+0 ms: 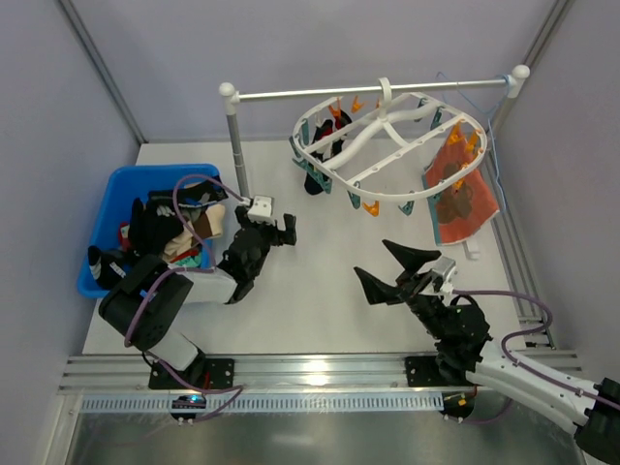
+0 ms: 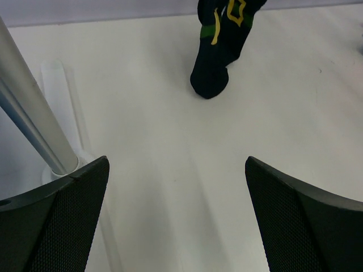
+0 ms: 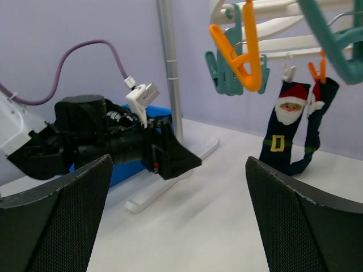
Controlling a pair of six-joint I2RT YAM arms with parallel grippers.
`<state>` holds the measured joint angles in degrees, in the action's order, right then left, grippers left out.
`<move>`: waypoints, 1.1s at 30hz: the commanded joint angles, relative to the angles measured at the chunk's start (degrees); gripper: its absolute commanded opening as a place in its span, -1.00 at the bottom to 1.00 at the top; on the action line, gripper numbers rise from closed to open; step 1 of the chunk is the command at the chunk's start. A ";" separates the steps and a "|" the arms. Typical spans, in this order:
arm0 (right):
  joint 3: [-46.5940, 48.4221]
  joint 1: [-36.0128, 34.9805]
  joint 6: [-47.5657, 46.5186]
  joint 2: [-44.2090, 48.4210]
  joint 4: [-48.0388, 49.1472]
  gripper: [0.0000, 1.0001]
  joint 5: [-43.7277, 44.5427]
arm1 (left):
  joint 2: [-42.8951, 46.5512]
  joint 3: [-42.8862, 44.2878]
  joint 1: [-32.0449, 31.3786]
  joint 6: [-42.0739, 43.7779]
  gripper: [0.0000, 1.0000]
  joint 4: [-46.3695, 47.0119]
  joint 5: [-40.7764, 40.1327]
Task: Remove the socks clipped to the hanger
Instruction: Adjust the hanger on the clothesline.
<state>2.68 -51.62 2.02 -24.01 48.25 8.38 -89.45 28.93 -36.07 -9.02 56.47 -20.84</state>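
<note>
The white oval hanger (image 1: 387, 145) hangs by its hook from the rail, with orange and teal clips round its frame. Two dark navy socks (image 1: 323, 160) with a Santa print hang clipped at its left end, toes near the table. They show as the socks (image 3: 292, 130) in the right wrist view, and one toe of the socks (image 2: 211, 73) shows in the left wrist view. My left gripper (image 1: 274, 232) is open beside the rail's post, nothing between its fingers (image 2: 62, 221). My right gripper (image 1: 387, 271) is open well above the table, in front of the hanger, also holding nothing.
A blue bin (image 1: 116, 189) at the left holds several loose socks. The rail stand's post (image 1: 237, 145) and foot (image 3: 170, 184) stand close to my left gripper. An orange-red flower-print cloth (image 1: 460, 189) hangs on a thin blue wire hanger at the right. Empty clips (image 3: 241, 54) dangle above my right gripper.
</note>
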 commanded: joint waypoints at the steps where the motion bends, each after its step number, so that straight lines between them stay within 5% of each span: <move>1: -7.17 -2.26 -5.10 -0.23 -3.00 0.96 12.60 | 2.25 -1.41 0.39 -2.75 0.99 9.45 6.24; 10: 5.49 -5.68 -10.98 -26.95 13.16 0.95 24.04 | 0.94 -7.39 0.48 -2.94 0.99 16.58 4.14; 33: 21.13 -10.79 -28.65 -31.36 18.20 0.91 29.50 | 1.03 -6.60 0.48 -2.58 0.99 14.11 4.49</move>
<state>19.94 -62.11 -22.92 -54.43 63.00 38.22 -89.12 21.58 -35.86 -11.79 67.46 -16.67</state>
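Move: Ahead of the right hand, about 11 cm out and 6 cm up, hangs the orange clip on the hanger's near rim, practically in line with it. A teal clip is about 8 cm to the right of that clip, and a teal pair some 5 cm to its left and 2 cm farther out. The Santa sock hangs roughly 34 cm out and 11 cm left of the right hand. From the left hand, the orange clip is some 20 cm right, 7 cm back and 19 cm up. Dipping first, the open right hand goes forward about 5 cm while sinking some 10 cm, then climbs about 14 cm almost straight up to just short of the hanger's near rim and its orange clip. It swings some 25 degrees clockwise to face the rim, fingers still wide open and not yet touching. The left hand eases back about 2 cm, then stays put. ##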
